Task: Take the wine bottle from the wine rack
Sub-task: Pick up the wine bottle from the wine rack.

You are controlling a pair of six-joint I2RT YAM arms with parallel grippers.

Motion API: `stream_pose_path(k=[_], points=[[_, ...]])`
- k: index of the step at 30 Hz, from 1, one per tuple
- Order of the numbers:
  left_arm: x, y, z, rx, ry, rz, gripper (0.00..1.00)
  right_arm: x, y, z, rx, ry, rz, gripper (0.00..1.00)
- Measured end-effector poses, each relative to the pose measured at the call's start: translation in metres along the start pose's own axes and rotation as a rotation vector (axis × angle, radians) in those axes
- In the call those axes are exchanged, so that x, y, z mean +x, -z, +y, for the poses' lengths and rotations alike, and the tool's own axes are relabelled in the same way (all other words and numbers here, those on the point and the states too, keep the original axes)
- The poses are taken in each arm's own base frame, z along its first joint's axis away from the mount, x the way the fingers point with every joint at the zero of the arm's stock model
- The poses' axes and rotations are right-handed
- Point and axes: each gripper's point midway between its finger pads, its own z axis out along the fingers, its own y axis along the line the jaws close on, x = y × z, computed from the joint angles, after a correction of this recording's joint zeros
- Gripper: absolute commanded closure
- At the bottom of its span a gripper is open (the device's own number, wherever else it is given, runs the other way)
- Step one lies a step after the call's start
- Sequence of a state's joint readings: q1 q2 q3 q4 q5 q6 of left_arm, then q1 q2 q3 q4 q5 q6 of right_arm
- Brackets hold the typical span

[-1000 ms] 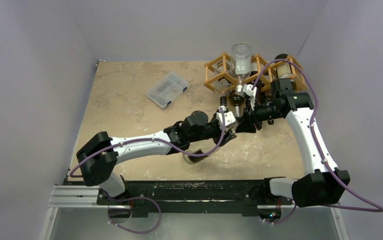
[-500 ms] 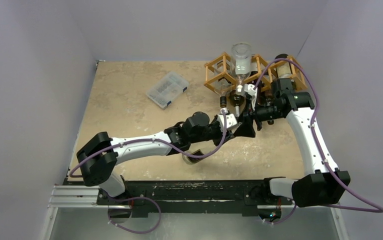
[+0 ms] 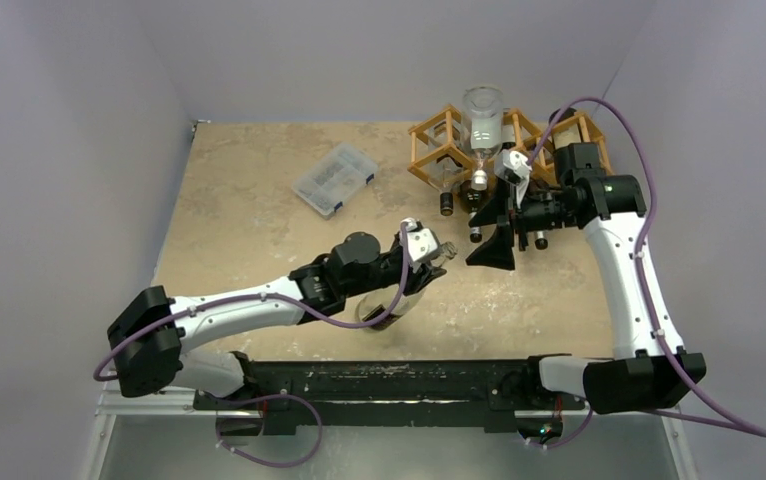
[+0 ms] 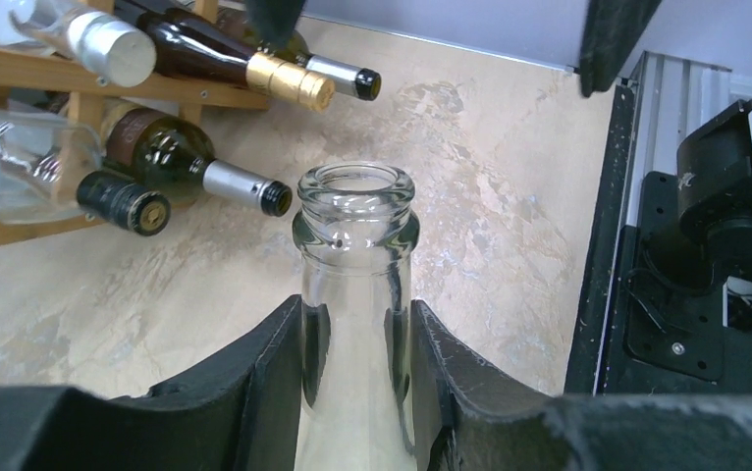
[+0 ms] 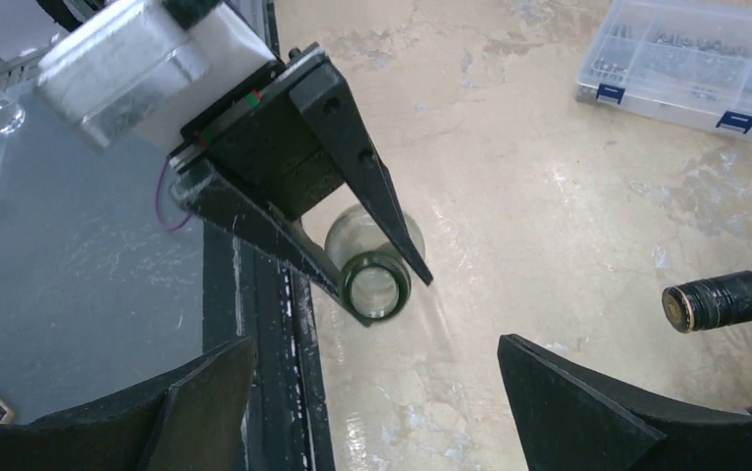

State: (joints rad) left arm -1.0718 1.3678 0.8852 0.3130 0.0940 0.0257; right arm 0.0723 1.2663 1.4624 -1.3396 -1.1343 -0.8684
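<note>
My left gripper (image 4: 355, 368) is shut on the neck of a clear glass wine bottle (image 4: 355, 211), which is off the rack. In the top view the left gripper (image 3: 435, 254) holds it over the table's middle, and the wine bottle's body (image 3: 376, 312) slants down toward the near edge. The wine rack (image 3: 429, 150), a light-brown wooden lattice, stands at the back right with several bottles in it. My right gripper (image 3: 490, 236) hangs open in front of the rack with nothing between its fingers. In the right wrist view the right gripper (image 5: 377, 402) looks down on the held wine bottle's mouth (image 5: 376, 285).
A clear plastic compartment box (image 3: 334, 178) lies at the back left of the table. Dark bottle necks (image 4: 240, 186) stick out of the wine rack (image 4: 28, 69) toward the arms. The black base rail (image 3: 379, 380) runs along the near edge.
The left gripper closed on the bottle's neck and drew back toward the near left with it. The right gripper opened, let go and moved back toward the rack.
</note>
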Motion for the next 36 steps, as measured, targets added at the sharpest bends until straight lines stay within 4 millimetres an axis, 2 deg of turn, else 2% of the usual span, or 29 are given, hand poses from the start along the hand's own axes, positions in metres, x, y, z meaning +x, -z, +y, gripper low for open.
stream_pose_path(k=[9, 17, 36], points=[[-0.007, 0.032, 0.023, -0.100, 0.075, -0.048, 1.00, -0.004, 0.009, 0.001, 0.035, 0.011, -0.030, 0.02], [-0.014, 0.055, 0.043, -0.197, 0.103, -0.085, 1.00, 0.000, 0.009, 0.002, 0.036, 0.005, -0.049, 0.02], [-0.008, 0.107, 0.108, -0.494, 0.051, -0.088, 1.00, 0.008, 0.007, -0.002, 0.055, -0.009, -0.060, 0.01]])
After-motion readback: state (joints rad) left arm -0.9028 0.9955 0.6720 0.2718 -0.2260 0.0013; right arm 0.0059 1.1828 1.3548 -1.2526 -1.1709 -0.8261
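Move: My left hand already pinches the wine bottle's neck. It carries the bottle to a clear patch of table about 14 cm to its left, 6 cm ahead and some 23 cm below. The parts box lies roughly 24 cm ahead, 18 cm left; the rack's black-capped bottle neck is about 17 cm ahead, 4 cm right. From my empty right hand, the held bottle's middle is around 12 cm left, 2 cm back and 14 cm lower. Keeping the neck pinched, I swing my left hand away from my open right hand, about 14 cm left and some 5 cm forward, most of the forward part coming later. It rises a little early on while the wrist turns nearly 30 degrees counter-clockwise, bringing the bottle upright over the clear table short of the parts box. ##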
